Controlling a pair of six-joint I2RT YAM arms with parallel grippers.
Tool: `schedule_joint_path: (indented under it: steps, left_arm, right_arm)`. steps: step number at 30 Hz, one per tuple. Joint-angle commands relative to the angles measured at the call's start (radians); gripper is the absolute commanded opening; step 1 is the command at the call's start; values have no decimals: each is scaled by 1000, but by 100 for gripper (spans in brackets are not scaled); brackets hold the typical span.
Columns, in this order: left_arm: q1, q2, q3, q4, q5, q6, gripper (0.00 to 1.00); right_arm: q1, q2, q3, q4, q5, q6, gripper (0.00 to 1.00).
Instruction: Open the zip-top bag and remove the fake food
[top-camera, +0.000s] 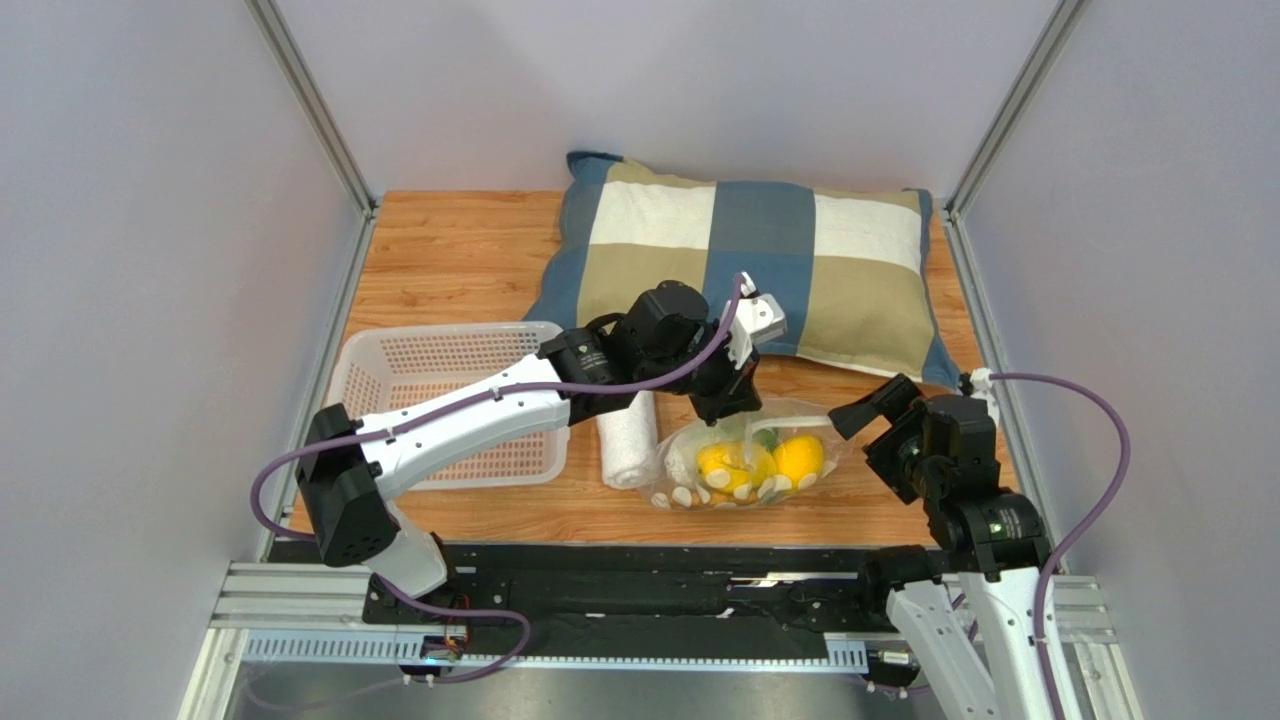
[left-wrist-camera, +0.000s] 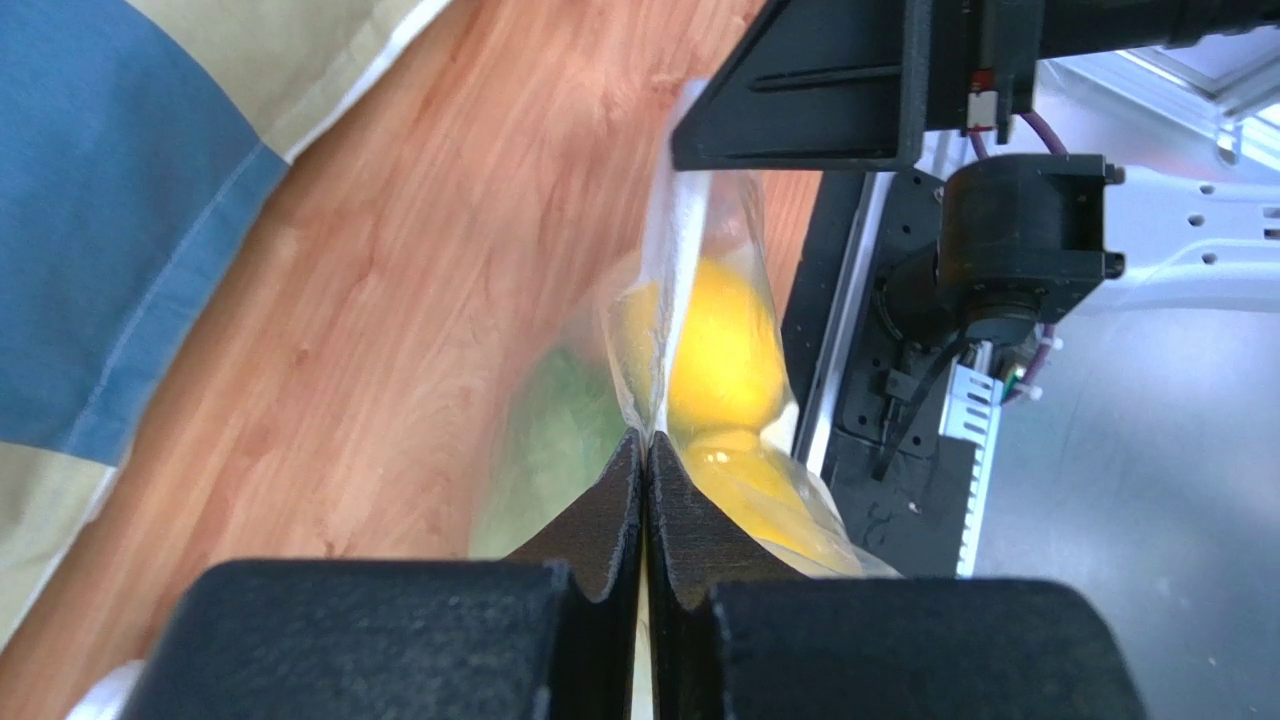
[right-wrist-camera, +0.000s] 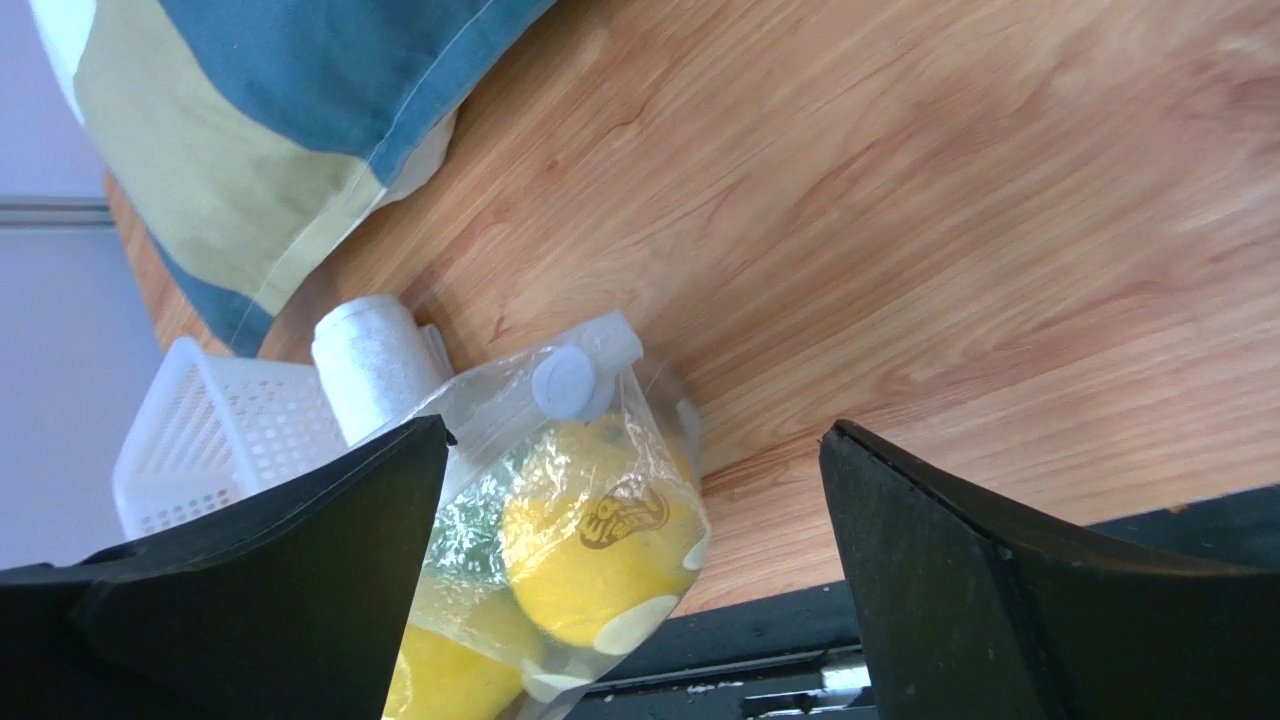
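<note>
The zip-top bag hangs from my left gripper over the wooden table in front of the pillow, clear with pale dots. Through it show the fake food: two yellow lemons and a green leafy piece. My left gripper holds the bag up by its top edge. In the left wrist view this gripper is shut on a thin fold of the bag's film, with a lemon just beyond it. My right gripper hovers open at the bag's right end. In its own view the right gripper stands wide, the bag near its left finger, untouched.
A checked pillow fills the back of the table. A white mesh basket stands at the left, and a rolled white towel lies between it and the bag. A black rail runs along the near edge.
</note>
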Motion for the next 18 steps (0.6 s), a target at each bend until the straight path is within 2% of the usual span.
schedule_joint_path:
  steps: [1,4,10,11,13,14,15,18]
  left_arm:
    - [6,-10,-5,69,77,-43,0]
    - [6,4,-2,85,97,-52,0]
    - [7,18,-6,92,124,-46,0]
    - [7,16,-12,104,133,-46,0]
    - [7,13,-27,112,146,-46,0]
    - [7,12,-31,115,150,-44,0]
    - [9,12,-31,115,153,-43,0]
    - [12,2,-41,108,160,-34,0]
  right_arm:
    - [-4,-23,-64,187,-118,50,100]
    - [-4,-28,-105,208,-124,71,98]
    - [-4,-56,-154,285,-104,102,82]
    - [-4,-56,-160,305,-105,100,75]
    - [-4,-62,-185,383,-122,71,70]
    - [-4,-62,-191,414,-137,45,59]
    - [-4,-62,-194,455,-150,-7,53]
    - [-4,-69,-188,495,-153,-93,42]
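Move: The right hand, wide open and pointing forward and down, has the slider end of the bag's zip strip about 5 cm ahead, 3 cm to its left and some 2 cm below. The right-hand lemon in the bag lies roughly 9 cm left, 1 cm ahead and 6 cm below; the other lemon is about 19 cm left, level with the hand and 7 cm below. From the left hand, already pinching the strip, the slider end is some 17 cm right, 3 cm ahead and 10 cm lower. The right hand reaches about 4 cm forward and left to the slider end of the zip strip, first dipping nearly 2 cm and then coming back up by about 1 cm, while its fingers close from wide open to about half and its wrist tips up some 10 degrees. The left hand keeps its shut pinch on the strip and eases about 2 cm back and down; whether the right fingers yet touch the bag can't be seen. ##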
